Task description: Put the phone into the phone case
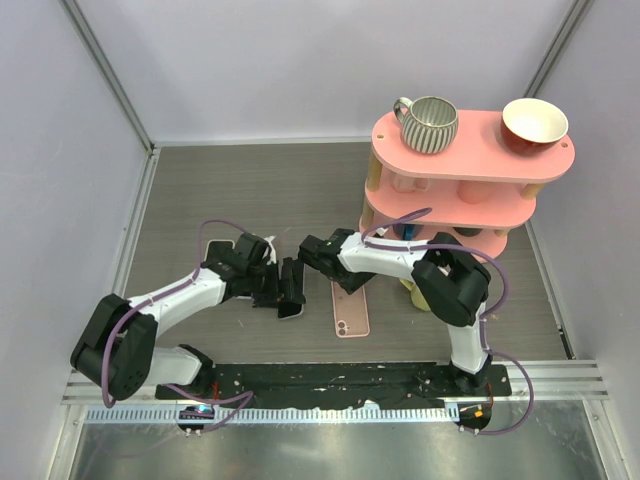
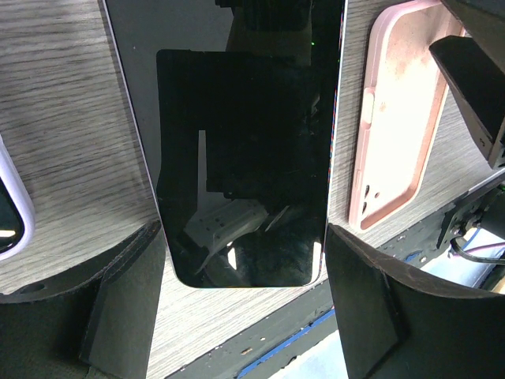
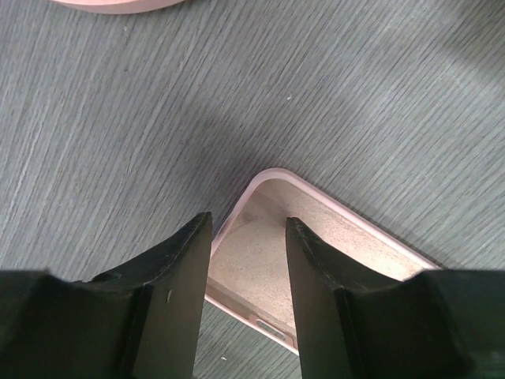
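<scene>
The phone (image 2: 245,158) is held screen up above the wooden table, black and glossy. My left gripper (image 2: 245,227) straddles its near end, and each finger (image 2: 371,300) presses a long edge. From above, the phone (image 1: 291,310) shows partly under the left gripper (image 1: 285,290). The pink phone case (image 1: 350,310) lies open side up to its right, also in the left wrist view (image 2: 398,118). My right gripper (image 1: 312,250) hovers open at the case's far end. In its wrist view the right gripper (image 3: 247,221) has one fingertip over the case's (image 3: 316,253) inside and one at its outer rim.
A pink tiered shelf (image 1: 470,160) stands at the back right, carrying a striped mug (image 1: 430,125) and a red bowl (image 1: 535,125). A pale flat case-like object (image 1: 218,250) lies under the left arm, its rim showing in the left wrist view (image 2: 12,213). The black base strip (image 1: 350,375) runs along the near edge.
</scene>
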You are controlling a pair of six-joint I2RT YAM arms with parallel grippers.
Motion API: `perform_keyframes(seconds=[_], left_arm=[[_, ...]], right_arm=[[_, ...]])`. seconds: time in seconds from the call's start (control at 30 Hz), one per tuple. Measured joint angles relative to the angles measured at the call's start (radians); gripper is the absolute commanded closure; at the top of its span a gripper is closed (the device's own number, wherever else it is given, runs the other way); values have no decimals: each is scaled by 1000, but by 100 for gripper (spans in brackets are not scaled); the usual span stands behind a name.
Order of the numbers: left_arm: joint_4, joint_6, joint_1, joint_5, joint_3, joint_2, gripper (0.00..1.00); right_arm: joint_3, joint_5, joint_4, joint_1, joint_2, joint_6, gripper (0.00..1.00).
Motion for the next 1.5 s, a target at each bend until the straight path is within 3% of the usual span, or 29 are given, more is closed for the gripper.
perform_keyframes(seconds=[0.2, 0.23, 0.37, 0.5, 0.63, 0.93, 1.23, 1.5], left_arm=[[-1, 0, 0, 0, -2, -3, 54], [-1, 0, 0, 0, -2, -3, 54], [-1, 0, 0, 0, -2, -3, 54], [0, -1, 0, 0, -2, -3, 54], [1, -1, 0, 0, -3, -3, 54], [1, -6, 0, 0, -8, -8, 55], [2, -19, 0, -5, -8, -8, 56], [2, -19, 0, -11, -8, -6, 56]], right_arm=[[18, -10, 0, 0, 27, -21, 62], [19, -10, 1, 0, 27, -26, 69], [20, -3, 22, -5, 30, -69, 79], [11, 6, 66, -6, 30, -151, 97], [-33, 31, 134, -6, 6, -266, 99], [-425, -72, 684, 11, -271, -932, 99], [-473, -149, 893, 164, -316, -1376, 99], [-649, -547, 1093, 193, -418, -1809, 99]])
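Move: My right hand, half open, is astride the far end wall of the pink phone case; the case's middle lies about 7 cm back, 1 cm left and 2 cm below. The phone, in my left hand, is 13 cm to the right hand's left and 3 cm back, and the yellow mug is 17 cm right and 3 cm back. From my left hand the case lies about 12 cm right, level fore and aft, 4 cm lower. I ease my right hand about a centimetre forward and down and shut its fingers, pinching the case's far end wall near its right corner. Then, keeping low, I swing the case counter-clockwise about 110 degrees while drawing it some 10 cm back and 8 cm left, towards the near end of the phone that my left hand keeps holding still. ##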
